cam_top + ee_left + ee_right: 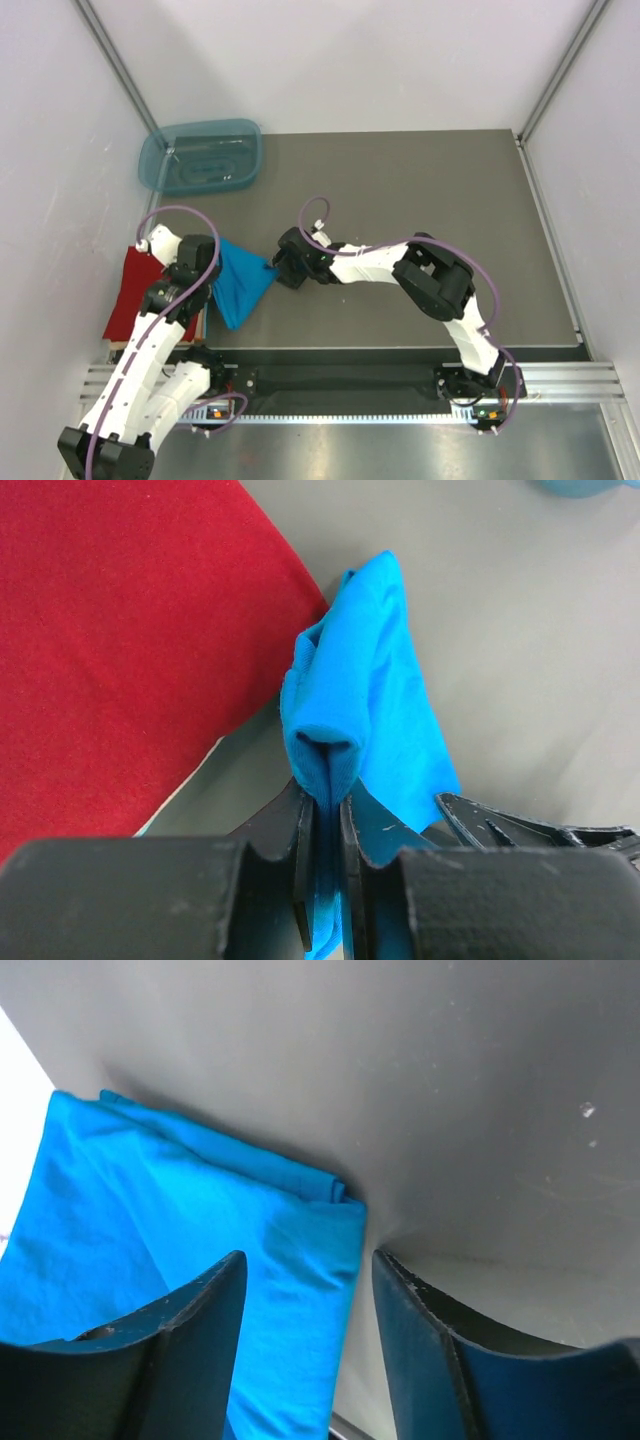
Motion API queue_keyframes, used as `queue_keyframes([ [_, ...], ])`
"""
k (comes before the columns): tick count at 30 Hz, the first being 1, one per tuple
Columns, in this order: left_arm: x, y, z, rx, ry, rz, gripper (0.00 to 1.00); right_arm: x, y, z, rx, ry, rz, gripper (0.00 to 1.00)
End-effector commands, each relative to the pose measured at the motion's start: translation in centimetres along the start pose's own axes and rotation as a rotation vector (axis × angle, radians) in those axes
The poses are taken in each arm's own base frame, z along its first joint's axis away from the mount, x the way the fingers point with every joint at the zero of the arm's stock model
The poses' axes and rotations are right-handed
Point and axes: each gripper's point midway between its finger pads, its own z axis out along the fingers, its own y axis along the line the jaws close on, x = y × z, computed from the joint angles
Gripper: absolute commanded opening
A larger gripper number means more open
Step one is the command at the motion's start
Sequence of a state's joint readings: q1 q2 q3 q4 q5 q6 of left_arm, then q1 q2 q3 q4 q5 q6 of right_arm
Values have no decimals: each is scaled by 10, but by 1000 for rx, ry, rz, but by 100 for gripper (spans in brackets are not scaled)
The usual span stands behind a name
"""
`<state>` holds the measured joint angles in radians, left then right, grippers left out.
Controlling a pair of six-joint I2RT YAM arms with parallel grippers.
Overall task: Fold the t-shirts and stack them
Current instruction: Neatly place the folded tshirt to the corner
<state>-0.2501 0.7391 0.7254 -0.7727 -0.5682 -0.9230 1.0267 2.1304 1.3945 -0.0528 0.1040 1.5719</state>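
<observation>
A bright turquoise-blue t-shirt point(238, 285) lies bunched and partly folded on the dark table, near the left front. My left gripper point(325, 802) is shut on a folded ridge of this blue t-shirt point(375, 680), with cloth pinched between its fingers. In the top view that left gripper point(210, 268) sits at the shirt's left edge. My right gripper point(308, 1270) is open, its fingers straddling the folded right edge of the blue cloth point(180, 1220). From above, the right gripper point(278, 268) meets the shirt's right corner. A red t-shirt point(135, 290) lies flat, folded, left of the blue one; it shows as red cloth point(120, 650).
A translucent blue-green plastic tub point(200, 157) stands at the back left corner of the table point(420, 200). White walls close in the sides and back. The red shirt lies flat at the table's left edge near my left arm.
</observation>
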Motion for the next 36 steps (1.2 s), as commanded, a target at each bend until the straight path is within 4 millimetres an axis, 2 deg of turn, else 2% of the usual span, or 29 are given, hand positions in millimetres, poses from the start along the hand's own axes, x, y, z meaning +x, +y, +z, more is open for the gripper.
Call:
queue_keyframes([
  [1, -8, -1, -4, 13, -28, -40, 0, -2, -78, 17, 267, -66, -49, 54],
  [6, -10, 0, -6, 12, -37, -54, 0, -9, -88, 19, 324, -111, -83, 47],
  [9, -9, -1, -4, 14, -33, -49, 0, -13, -94, 24, 328, -122, -100, 24],
  [10, -7, -3, -4, 23, -26, -46, 0, -12, -95, 29, 320, -122, -108, 6],
  [11, -8, -5, -3, 33, -28, -38, 0, -14, -93, 32, 302, -119, -109, 0],
  [12, -8, -6, -3, 37, -29, -36, 0, -12, -89, 36, 269, -107, -132, 0],
  [15, -14, -11, -4, 41, -35, -14, 0, -5, -62, 47, 105, -72, -146, 0],
  [16, -21, -16, -7, 48, -45, -11, 0, -4, -46, 48, 60, -73, -147, 0],
  [19, -42, -32, -16, 84, -76, 22, 0, -9, -17, 39, -38, -104, -167, 0],
  [20, -49, -35, -19, 90, -87, 45, 0, -14, -4, 31, -62, -125, -167, 0],
  [22, -67, -41, -29, 96, -121, 50, 0, -22, 8, 23, -87, -168, -181, 0],
  [26, -96, -43, -45, 90, -197, 68, 0, -32, 50, 3, -165, -217, -222, 0],
  [27, -104, -40, -47, 72, -222, 70, 0, -32, 67, -2, -197, -223, -241, 0],
  [30, -127, -40, -59, 56, -277, 88, 0, -28, 86, 0, -236, -214, -277, 0],
  [31, -137, -41, -64, 51, -300, 101, 0, -25, 100, 1, -270, -198, -279, 0],
  [33, -142, -37, -67, 28, -311, 110, 0, -21, 115, 2, -323, -187, -306, 0],
  [34, -142, -34, -67, 19, -311, 113, 0, -19, 128, 3, -348, -178, -316, 0],
  [36, -138, -29, -67, 13, -296, 121, 0, -16, 139, 3, -366, -178, -358, 0],
])
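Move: The left hand still holds one end of the blue t-shirt; the red pile it is meant for lies about 14 cm to this hand's left, 3 cm nearer the base and some 13 cm below, and the blue bin about 35 cm ahead and 5 cm left. The open right hand is almost at the t-shirt's free corner, about 1 cm to its left and 2 cm below, with the red pile about 28 cm left and 7 cm back. Down a couple of centimetres goes the right hand first, its half-open fingers shutting to pinch the t-shirt's free corner while the left hand holds its end still. Then both lift: the left about 13 cm, nearly straight up; the right some 10 cm, also drifting forward and left, its fingers tipping up about 25 degrees. ##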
